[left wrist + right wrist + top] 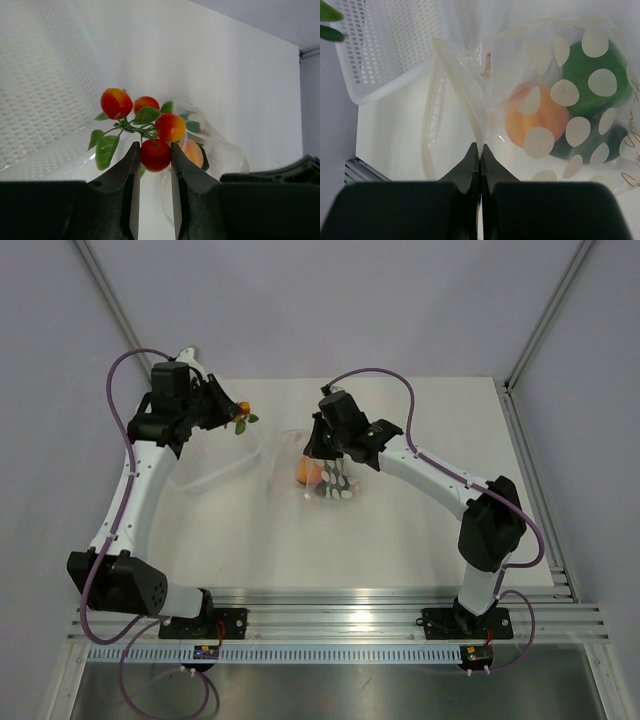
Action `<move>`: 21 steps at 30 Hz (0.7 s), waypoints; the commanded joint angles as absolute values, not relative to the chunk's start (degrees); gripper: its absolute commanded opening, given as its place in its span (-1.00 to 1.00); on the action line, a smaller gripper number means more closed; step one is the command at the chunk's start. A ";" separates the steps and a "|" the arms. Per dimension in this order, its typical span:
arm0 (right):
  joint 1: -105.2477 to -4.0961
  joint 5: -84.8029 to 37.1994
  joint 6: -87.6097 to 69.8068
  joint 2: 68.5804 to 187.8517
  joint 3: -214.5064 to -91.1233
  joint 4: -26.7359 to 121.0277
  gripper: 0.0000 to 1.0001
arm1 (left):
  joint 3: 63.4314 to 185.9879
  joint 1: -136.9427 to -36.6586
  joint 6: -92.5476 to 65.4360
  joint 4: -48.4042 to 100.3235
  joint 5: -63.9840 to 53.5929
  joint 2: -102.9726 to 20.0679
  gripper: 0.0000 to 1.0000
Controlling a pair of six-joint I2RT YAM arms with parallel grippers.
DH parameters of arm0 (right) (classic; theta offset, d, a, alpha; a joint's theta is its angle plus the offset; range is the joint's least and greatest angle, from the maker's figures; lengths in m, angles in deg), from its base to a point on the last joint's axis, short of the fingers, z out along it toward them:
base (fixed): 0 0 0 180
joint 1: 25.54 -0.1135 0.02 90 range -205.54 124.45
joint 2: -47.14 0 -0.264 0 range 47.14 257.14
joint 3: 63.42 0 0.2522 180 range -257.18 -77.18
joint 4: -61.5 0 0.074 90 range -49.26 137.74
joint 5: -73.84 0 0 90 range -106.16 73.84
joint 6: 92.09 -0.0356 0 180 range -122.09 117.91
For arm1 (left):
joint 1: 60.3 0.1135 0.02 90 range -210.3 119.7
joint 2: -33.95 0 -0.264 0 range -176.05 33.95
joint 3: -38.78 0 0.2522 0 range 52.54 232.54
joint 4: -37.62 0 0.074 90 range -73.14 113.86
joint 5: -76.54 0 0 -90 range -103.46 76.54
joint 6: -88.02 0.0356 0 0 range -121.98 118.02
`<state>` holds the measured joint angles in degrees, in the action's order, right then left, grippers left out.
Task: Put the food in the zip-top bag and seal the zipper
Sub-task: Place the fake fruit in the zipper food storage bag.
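Note:
My left gripper is shut on one red berry of the food, a small sprig of red-orange fruits and green leaves, and holds it in the air at the back left. The zip-top bag lies mid-table, clear with white dots. Inside it sit an orange-pink peach and a green lump. My right gripper is shut on one lip of the bag's mouth, lifting it. The zipper gapes open in a loop to its left.
A white translucent perforated tray sits left of the bag, below the held sprig; its wall fills the left of the left wrist view. The table's metal rail runs along the near edge.

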<state>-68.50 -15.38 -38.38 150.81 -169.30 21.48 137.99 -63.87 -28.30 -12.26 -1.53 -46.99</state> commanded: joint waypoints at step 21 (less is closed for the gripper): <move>-68.79 -15.63 -38.83 149.00 -170.17 23.48 -0.99 | 128.30 -87.37 -33.53 -8.31 0.87 -46.20 -1.00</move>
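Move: Back and to the right of the left hand, which already holds the tomato bunch, the open bag mouth lies about 11 cm back, 11 cm right and 15 cm lower. The peach in the bag is roughly 13 cm back, 17 cm right and 24 cm down; the white bin's middle is some 10 cm left, 3 cm back and 25 cm below. From the right hand, pinching the bag's rim, the mouth is about 5 cm left, 2 cm back and 6 cm below. Swinging right and back, the left hand carries the tomato bunch away from the bin to the bag mouth, close beside the right fingertips: about 15 cm right and 9 cm back, level at first, then sinking some 5 cm. The wrist turns about 20 degrees clockwise and tips slightly down, the grip kept. The right hand stays in place, still pinching the bag's rim. ##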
